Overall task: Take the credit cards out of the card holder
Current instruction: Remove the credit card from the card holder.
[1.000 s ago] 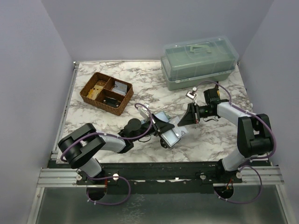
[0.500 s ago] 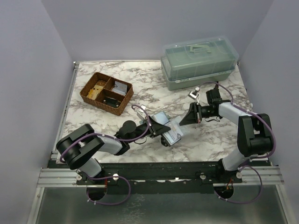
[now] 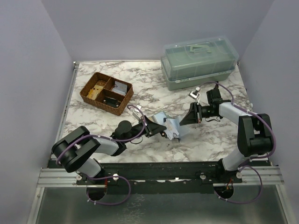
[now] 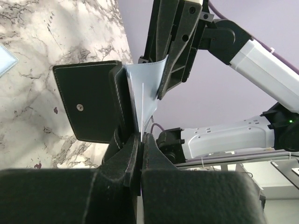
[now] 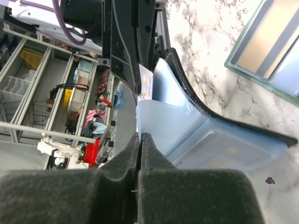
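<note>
The card holder hangs above the table's middle, stretched between both grippers. In the left wrist view its black outer flap hangs left and the grey-blue inside faces up. My left gripper is shut on a white credit card, seen edge-on. My right gripper is shut on the grey-blue inner flap. The white credit card with orange print pokes out of a pocket by the left fingers. Another card shows through a pocket. A flat green-edged thing lies on the marble.
A brown wicker divided tray with small items stands at the back left. A clear-lidded green box sits at the back right. The green-edged thing lies just beyond my left gripper.
My left arm has drawn back to the left and turned. The card holder has turned between the grippers. The right arm has barely moved.
</note>
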Robot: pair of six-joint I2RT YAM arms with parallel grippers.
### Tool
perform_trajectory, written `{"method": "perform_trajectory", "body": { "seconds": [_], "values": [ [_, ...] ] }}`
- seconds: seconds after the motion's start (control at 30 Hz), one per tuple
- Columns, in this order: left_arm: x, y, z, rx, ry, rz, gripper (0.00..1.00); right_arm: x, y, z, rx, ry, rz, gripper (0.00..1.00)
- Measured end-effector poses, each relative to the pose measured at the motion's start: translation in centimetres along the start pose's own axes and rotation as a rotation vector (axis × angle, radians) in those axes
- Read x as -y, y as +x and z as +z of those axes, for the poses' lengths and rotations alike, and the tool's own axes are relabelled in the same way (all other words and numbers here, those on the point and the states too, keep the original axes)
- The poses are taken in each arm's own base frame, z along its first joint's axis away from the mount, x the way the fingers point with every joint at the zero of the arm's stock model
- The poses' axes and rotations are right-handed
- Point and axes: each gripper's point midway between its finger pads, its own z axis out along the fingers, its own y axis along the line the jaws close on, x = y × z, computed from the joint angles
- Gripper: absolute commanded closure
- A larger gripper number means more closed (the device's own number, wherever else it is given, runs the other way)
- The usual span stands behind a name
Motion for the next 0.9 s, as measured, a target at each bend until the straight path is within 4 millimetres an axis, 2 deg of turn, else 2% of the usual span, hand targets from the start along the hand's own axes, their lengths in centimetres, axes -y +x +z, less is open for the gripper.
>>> {"method": "perform_trajectory", "body": {
  "seconds": [0.27, 0.63, 0.73, 0.8, 0.9],
  "values": [
    [0.8, -1.3, -1.1, 0.034, 0.022, 0.009, 1.00, 1.1, 0.2, -0.1, -0.012, 0.069, -0.017, 1.00],
    [1.3, -4.6, -3.1, 0.109, -0.026, 0.018, 1.00, 1.8, 0.1, -0.5, -0.030, 0.159, -0.097, 1.00],
    [1.0, -6.0, -3.9, 0.139, -0.083, 0.027, 1.00, 2.0, 0.0, -0.6, -0.039, 0.186, -0.116, 1.00],
    [0.6, -7.6, -4.6, 0.177, -0.132, 0.025, 1.00, 2.0, 0.0, -0.7, -0.043, 0.197, -0.132, 1.00],
    [0.1, -11.3, -6.2, 0.269, -0.194, 0.015, 1.00, 1.9, 0.0, -0.8, -0.048, 0.213, -0.149, 1.00]
  ]
}}
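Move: The left hand pinches a card at the black card holder. The brown basket that the card is carried towards lies some 28 cm to this hand's left, 20 cm farther out and about 10 cm lower. The card holder's middle is roughly 5 cm to its right, level fore and aft, 3 cm below; the open green holder lies about 5 cm ahead, 4 cm left, 12 cm down. From the right hand, which grips it, the card holder's middle is about 3 cm left, level fore and aft, and 3 cm lower. Keeping its pinch on the white, orange-marked card, the left hand draws it left and up away from the card holder, slowly at first, then speeds up and swings left and forward towards the basket, some 10 cm left and 7 cm forward in all, rising about 3 cm and turning counter-clockwise nearly 20 degrees. The right hand keeps its shut grip on the holder's clear sleeve pages and sinks a couple of centimetres, its fingers dipping and its wrist rolling about 10 degrees each. ##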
